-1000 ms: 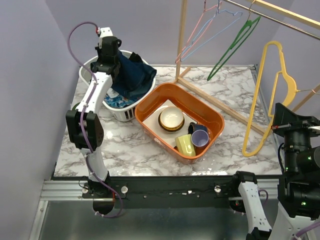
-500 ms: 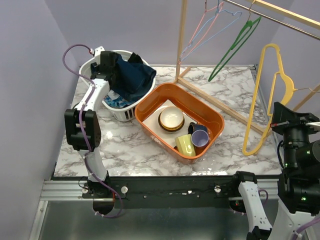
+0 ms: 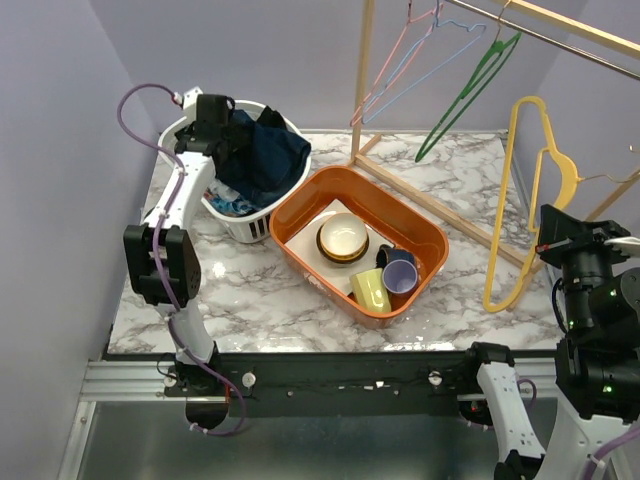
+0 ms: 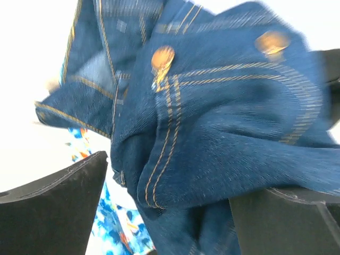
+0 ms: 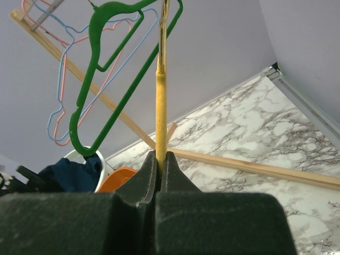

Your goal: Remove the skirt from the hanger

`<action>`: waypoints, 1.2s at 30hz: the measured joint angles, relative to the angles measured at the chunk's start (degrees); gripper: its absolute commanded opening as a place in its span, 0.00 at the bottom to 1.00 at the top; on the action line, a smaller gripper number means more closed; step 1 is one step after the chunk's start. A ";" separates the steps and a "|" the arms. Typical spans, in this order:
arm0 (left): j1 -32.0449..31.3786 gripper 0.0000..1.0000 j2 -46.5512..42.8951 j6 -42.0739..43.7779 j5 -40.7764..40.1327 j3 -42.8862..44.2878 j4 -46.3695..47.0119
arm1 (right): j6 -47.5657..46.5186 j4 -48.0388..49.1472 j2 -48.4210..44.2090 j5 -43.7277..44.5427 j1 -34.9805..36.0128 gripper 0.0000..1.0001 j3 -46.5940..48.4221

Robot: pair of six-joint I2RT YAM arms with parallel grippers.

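The dark blue denim skirt (image 3: 268,152) lies bunched in the white laundry basket (image 3: 243,226) at the back left, off the hanger. My left gripper (image 3: 228,128) hovers at the basket's left rim, open. In the left wrist view the skirt (image 4: 223,122) fills the frame, and folds of it lie between the spread fingers of the left gripper (image 4: 167,183) without being pinched. The bare yellow hanger (image 3: 502,200) hangs at the right. My right gripper (image 5: 162,159) is shut on the hanger's (image 5: 161,106) thin bar.
An orange tub (image 3: 300,200) in the middle holds a bowl (image 3: 343,238), a yellow-green cup (image 3: 371,290) and a purple cup (image 3: 400,272). A wooden rack (image 3: 362,80) at the back right carries a green hanger (image 3: 470,85) and thin pink and blue wire hangers (image 3: 400,65). Patterned blue cloth (image 4: 114,223) lies under the skirt.
My left gripper has opened and let go of the skirt, moving down a little. The skirt has sunk into the basket. The yellow hanger has swung slightly left.
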 measured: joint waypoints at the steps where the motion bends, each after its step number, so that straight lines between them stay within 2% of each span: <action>1: -0.11 0.99 -0.33 0.61 0.02 2.08 -1.27 | -0.04 -0.13 0.09 0.00 0.00 0.01 0.02; 5: -1.46 0.99 -2.54 3.91 0.72 11.28 -5.46 | -0.92 -0.76 1.77 -0.17 0.00 0.01 0.96; 8: -3.76 0.99 -5.70 6.47 1.33 14.78 -7.02 | -2.01 -0.81 3.65 -0.13 0.00 0.01 1.62; 11: -8.46 0.99 -10.45 9.46 1.25 15.63 -8.28 | -3.54 -1.16 6.32 1.01 0.00 0.01 3.10; 13: -13.77 0.99 -13.60 11.43 0.72 14.88 -9.05 | -4.57 -1.38 8.07 2.67 0.00 0.01 4.37; 17: -26.03 0.99 -18.88 15.28 0.22 9.31 -9.11 | -6.67 -1.05 11.98 5.11 0.00 0.01 7.19; 21: -33.57 0.99 -23.58 18.78 -0.87 0.72 -9.88 | -8.92 -0.59 16.70 6.29 0.00 0.01 11.30; 25: -34.47 0.99 -29.51 21.29 -1.09 -8.50 -8.02 | -11.54 -0.20 21.27 7.89 0.00 0.01 15.98; 29: -34.51 0.99 -40.19 24.70 1.53 -20.06 -1.36 | -13.84 1.38 23.69 7.72 0.00 0.01 18.47; 32: -34.71 0.99 -44.74 25.53 4.57 -23.45 2.03 | -16.55 2.60 24.92 5.42 0.00 0.01 19.37; 36: -34.88 0.99 -48.37 26.12 6.67 -27.10 6.75 | -19.39 2.01 29.40 3.89 0.00 0.01 26.01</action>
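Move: The right hand still grips the yellow hanger, its hook above the fingers; the metal rail it is bound for is about 18 cm ahead, 4 cm to the right and 20 cm up. The green hanger is some 26 cm ahead, 14 cm left and 5 cm higher than this hand. The left hand, already open in the basket, has the denim skirt about level ahead, 8 cm right and 6 cm below, and the orange bin roughly 13 cm back, 34 cm right and 15 cm lower. The right hand keeps its pinch on the yellow hanger and carries it about 10 cm forward and slightly right, first level and then rising some 8 cm, towards the rail on the right of the green hanger, rolling its left side down a little as it goes. Fingers staying open, the left hand comes free of the denim skirt, climbs steeply out of the basket and swings back and right in an arc that dips slightly late on, towards the orange bin's left side, turning clockwise about 50 degrees and tipping up. ##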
